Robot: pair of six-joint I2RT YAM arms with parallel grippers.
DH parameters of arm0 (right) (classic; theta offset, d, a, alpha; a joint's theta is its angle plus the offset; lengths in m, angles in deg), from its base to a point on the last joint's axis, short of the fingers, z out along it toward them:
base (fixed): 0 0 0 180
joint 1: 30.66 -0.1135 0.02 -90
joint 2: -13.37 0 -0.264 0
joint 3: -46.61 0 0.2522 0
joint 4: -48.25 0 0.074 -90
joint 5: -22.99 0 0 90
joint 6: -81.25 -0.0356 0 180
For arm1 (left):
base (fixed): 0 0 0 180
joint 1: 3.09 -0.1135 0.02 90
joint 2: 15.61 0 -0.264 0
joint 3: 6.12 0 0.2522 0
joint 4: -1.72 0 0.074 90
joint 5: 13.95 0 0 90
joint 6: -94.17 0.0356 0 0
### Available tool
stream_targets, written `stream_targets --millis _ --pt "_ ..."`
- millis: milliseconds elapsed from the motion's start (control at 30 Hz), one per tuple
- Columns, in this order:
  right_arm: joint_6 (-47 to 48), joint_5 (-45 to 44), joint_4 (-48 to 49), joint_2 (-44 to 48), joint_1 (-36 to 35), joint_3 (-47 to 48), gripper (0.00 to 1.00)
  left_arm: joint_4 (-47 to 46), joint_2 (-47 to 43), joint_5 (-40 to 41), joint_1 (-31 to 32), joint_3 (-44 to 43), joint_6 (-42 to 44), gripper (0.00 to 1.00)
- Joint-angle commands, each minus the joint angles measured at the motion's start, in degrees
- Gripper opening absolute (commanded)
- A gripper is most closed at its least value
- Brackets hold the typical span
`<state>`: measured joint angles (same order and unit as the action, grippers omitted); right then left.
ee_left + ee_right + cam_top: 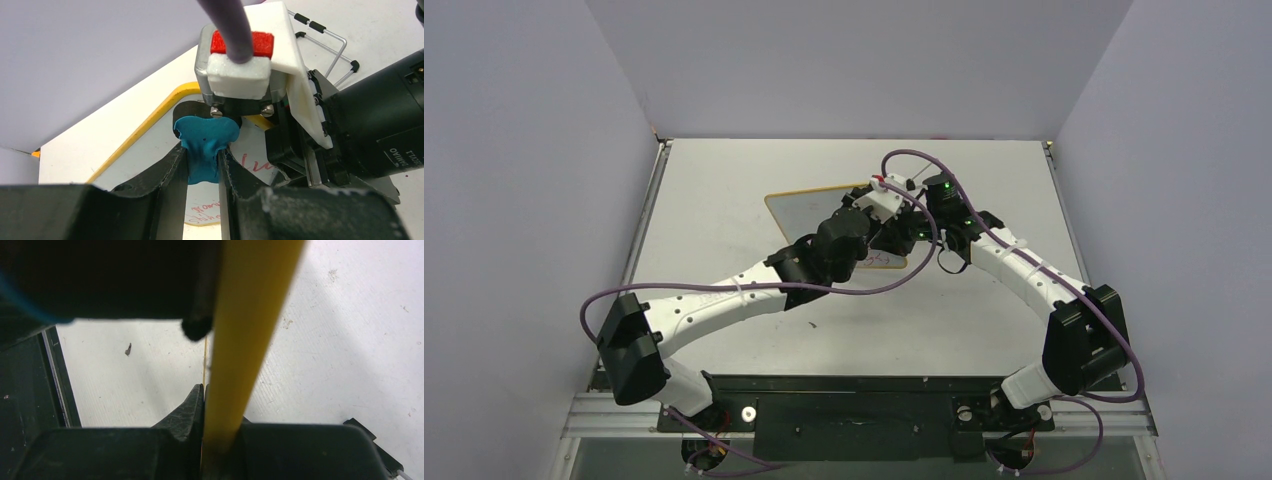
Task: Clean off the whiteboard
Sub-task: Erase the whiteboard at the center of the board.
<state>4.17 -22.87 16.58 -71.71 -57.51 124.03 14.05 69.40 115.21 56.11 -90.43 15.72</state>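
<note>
The whiteboard (799,208) is held up tilted above mid-table with a yellow-looking frame (150,120). Red handwriting (250,162) shows on its white face in the left wrist view. My left gripper (202,152) is shut on the blue-and-black eraser (207,132), which sits against the board's face. From above, the left gripper (860,205) is over the board's right part. My right gripper (215,395) is shut on the board's frame edge (250,330). The right wrist camera hides part of the board.
The right arm's wrist camera (240,55), white with a red patch and a purple cable, hangs just beyond the eraser. Wire stand legs with black tips (345,50) stick out behind the board. Grey walls enclose the table (724,330) on three sides.
</note>
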Motion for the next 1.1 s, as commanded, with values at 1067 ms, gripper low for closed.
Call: stream_targets --millis 1067 --pt "2.98 4.55 -5.16 -0.11 -3.04 0.85 0.00 2.55 -8.34 -17.46 -15.35 4.95 -17.83 0.00"
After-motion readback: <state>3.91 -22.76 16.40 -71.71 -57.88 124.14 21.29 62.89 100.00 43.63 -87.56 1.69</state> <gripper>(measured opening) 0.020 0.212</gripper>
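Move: The whiteboard's middle lies about 8 cm to the left of the left hand, 2 cm back and some 7 cm below; that hand already holds the eraser. Its top right corner is some 4 cm ahead, 1 cm left and 1 cm below. The right gripper, shut on the right edge, sits roughly 5 cm back, 2 cm to the right and 8 cm below. From the right hand, the board's middle is about 9 cm left and 2 cm forward, at its own height. The whiteboard is wiped with the eraser in the left hand: first a short pass down, with a little back and right, about 3 cm below its starting height, then a quickening sweep left, forward and slightly up to the top edge, about 6 cm leftward. The wrist tips down some 10 degrees and rolls its left side down; the right gripper keeps still, clamping the right edge. ##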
